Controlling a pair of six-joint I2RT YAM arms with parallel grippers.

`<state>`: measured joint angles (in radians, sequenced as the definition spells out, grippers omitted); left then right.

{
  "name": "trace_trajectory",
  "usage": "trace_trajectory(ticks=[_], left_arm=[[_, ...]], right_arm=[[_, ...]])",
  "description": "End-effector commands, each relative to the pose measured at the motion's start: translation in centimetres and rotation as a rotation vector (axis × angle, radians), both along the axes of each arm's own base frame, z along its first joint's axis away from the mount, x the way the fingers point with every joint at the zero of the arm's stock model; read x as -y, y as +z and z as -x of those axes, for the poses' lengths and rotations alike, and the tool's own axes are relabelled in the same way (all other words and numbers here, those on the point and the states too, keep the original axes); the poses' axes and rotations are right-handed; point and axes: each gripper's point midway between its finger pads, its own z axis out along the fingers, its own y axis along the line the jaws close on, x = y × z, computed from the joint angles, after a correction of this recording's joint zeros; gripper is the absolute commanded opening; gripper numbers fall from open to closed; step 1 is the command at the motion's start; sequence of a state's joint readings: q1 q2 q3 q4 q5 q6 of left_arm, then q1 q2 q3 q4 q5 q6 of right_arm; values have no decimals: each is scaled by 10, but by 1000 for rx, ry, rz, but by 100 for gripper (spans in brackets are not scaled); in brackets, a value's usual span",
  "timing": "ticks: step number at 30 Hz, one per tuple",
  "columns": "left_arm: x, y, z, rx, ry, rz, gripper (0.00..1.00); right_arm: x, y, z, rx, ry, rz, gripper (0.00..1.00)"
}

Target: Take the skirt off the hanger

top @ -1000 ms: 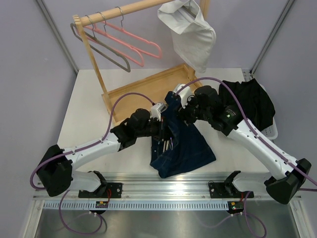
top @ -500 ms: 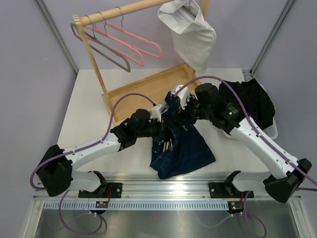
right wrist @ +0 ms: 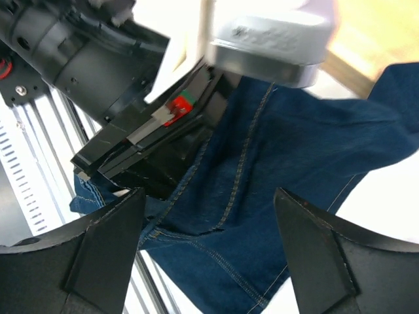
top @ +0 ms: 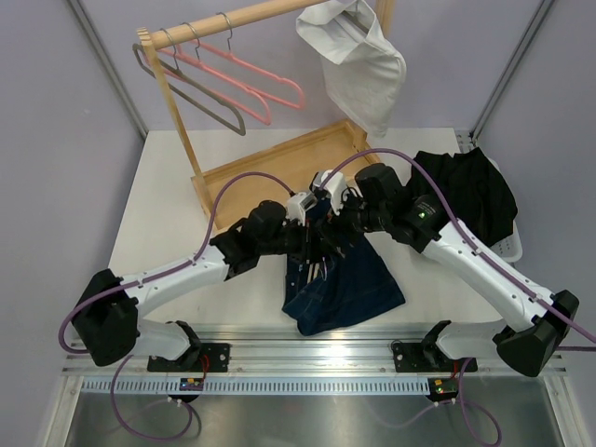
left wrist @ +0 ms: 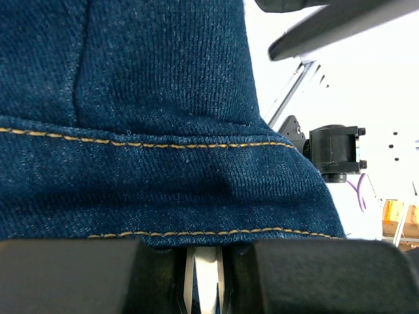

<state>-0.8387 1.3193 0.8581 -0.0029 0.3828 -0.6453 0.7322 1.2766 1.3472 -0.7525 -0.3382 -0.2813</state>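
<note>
A dark blue denim skirt lies crumpled on the white table between my two arms. Its stitched edge fills the left wrist view. My left gripper is shut on a thin pale hanger bar at that edge, with a little denim showing in it. The rest of the hanger is hidden under cloth, apart from thin light strips. My right gripper hangs open just above the skirt, close to the left gripper's black body, with nothing between its fingers.
A wooden rack stands at the back with pink hangers, a grey hanger and a hanging white garment. Its wooden base tray lies behind the arms. A black garment fills a white basket at the right.
My right gripper has opened wide and shifted slightly left, closer to the left gripper. The left gripper has kept its hold and barely moved.
</note>
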Motion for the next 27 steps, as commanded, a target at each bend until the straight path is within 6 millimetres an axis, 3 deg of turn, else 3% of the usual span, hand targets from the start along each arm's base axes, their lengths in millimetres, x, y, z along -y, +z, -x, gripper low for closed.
trace_trajectory(ticks=[1,7,15,24,27], left_arm=[[12,34,-15,54,22,66,0],[13,38,-19,50,40,66,0],[8,39,-19,48,48,69,0],[9,46,-12,42,28,98,0],[8,45,-11,36,24,97,0]], right_arm=[[3,5,-4,52,-47,7,87],[11,0,-21,125,-125,76,85],[21,-4,-29,166,-154,124,58],[15,-14,-34,149,-143,151,42],[14,-11,-37,161,-150,148,26]])
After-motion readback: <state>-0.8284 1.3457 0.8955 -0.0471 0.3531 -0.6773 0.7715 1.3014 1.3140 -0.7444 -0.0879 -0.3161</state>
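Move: Ahead of the open right fingers by about 2 cm, 1 cm to their right and 3 cm lower, lies the edge of the denim skirt's waistband. The left gripper with the hanger bar it pinches sits roughly 3 cm back, 1 cm to the left and 7 cm below the right hand. The rack's base is some 16 cm ahead, 9 cm left and 23 cm down. From the left hand that waistband edge lies about 1 cm ahead, 4 cm right and 3 cm higher. Reaching down, forward and to its right onto the waistband edge, about 4 cm in all, the right hand turns some 15 degrees and brings its wide-open fingers most of the way shut, one passing inside the band and the other staying outside. The left gripper keeps its pinch on the hanger bar, edging about 1 cm forward. ##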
